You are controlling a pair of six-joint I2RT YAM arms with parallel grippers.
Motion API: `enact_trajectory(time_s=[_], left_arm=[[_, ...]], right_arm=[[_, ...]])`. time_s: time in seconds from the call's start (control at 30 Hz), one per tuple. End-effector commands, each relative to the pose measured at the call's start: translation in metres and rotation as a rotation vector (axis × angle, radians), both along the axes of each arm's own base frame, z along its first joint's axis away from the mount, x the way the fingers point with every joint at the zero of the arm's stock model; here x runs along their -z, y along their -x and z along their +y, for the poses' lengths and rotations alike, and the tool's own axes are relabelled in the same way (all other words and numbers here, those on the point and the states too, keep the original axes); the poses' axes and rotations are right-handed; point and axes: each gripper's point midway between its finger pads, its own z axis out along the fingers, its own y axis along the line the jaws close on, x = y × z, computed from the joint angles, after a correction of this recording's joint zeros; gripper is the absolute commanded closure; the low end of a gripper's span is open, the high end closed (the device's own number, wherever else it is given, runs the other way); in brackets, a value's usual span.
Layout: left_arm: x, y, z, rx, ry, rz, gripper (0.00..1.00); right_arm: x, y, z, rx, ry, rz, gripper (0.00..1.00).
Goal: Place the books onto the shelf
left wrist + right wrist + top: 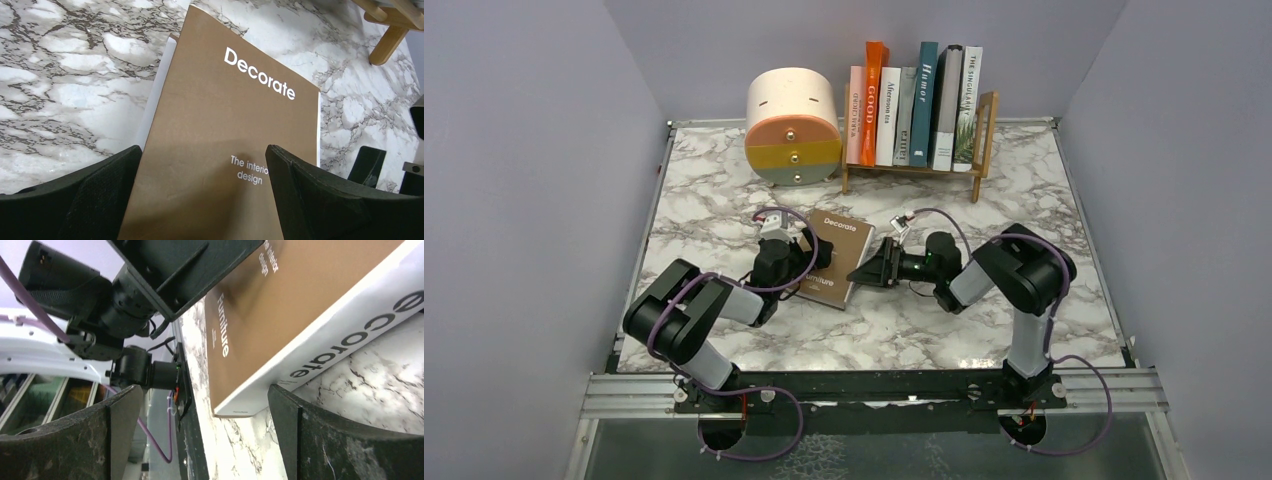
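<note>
A brown book titled "Decorate" lies flat on the marble table, its white spine to the right. My left gripper hovers open over its left half; both fingers straddle the brown cover without gripping it. Turned on its side, my right gripper is open at the book's near right corner, one finger against the white spine. Several books stand upright in the light-wood shelf at the back.
A round cream, orange and yellow drawer box stands just left of the shelf. Purple walls close in the table on three sides. In the right wrist view the left gripper shows above the book.
</note>
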Motion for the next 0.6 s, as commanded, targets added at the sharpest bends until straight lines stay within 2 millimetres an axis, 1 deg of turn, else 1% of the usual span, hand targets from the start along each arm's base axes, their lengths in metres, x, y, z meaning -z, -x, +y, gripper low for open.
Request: enact_trajectory(time_s=[0.0,0.17,0.27,0.47,0.57], left_arm=[[0.007,0.014,-0.016,0.078,0.050,0.046,0.12],[0.009,0.014,-0.019,0.081,0.059,0.056,0.12],[0.010,0.013,-0.021,0.083,0.064,0.063,0.12],[0.012,0.011,-0.026,0.096,0.074,0.076,0.12],[0.012,0.010,-0.028,0.100,0.078,0.078,0.12]], right_arm=[[0.002,-0.023,-0.005,0.142,0.118,-0.047,0.05],[0.022,-0.041,-0.017,0.260,0.293,0.005,0.04],[0.032,-0.047,-0.022,0.311,0.367,0.052,0.04],[0.055,-0.053,-0.033,0.410,0.442,0.140,0.04],[0.063,-0.054,-0.030,0.407,0.444,0.165,0.04]])
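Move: The brown Decorate book lies flat with its middle some 3 cm right, 2 cm back and 3 cm below the left hand. From the right hand, the book's middle is about 8 cm left, 2 cm ahead and 4 cm below. From the left hand, the filled shelf's middle stands roughly 20 cm ahead and 21 cm right; the drawer box is about 20 cm ahead and 5 cm left. Forward along the spine, the open right hand goes about 5 cm, easing some 2 cm right, first nearly level and then sinking about 3 cm; its fingers dip and swing clockwise, some 25 degrees altogether. The left hand, still open, creeps nearly 2 cm right, its left finger pushing on the book's left edge. ##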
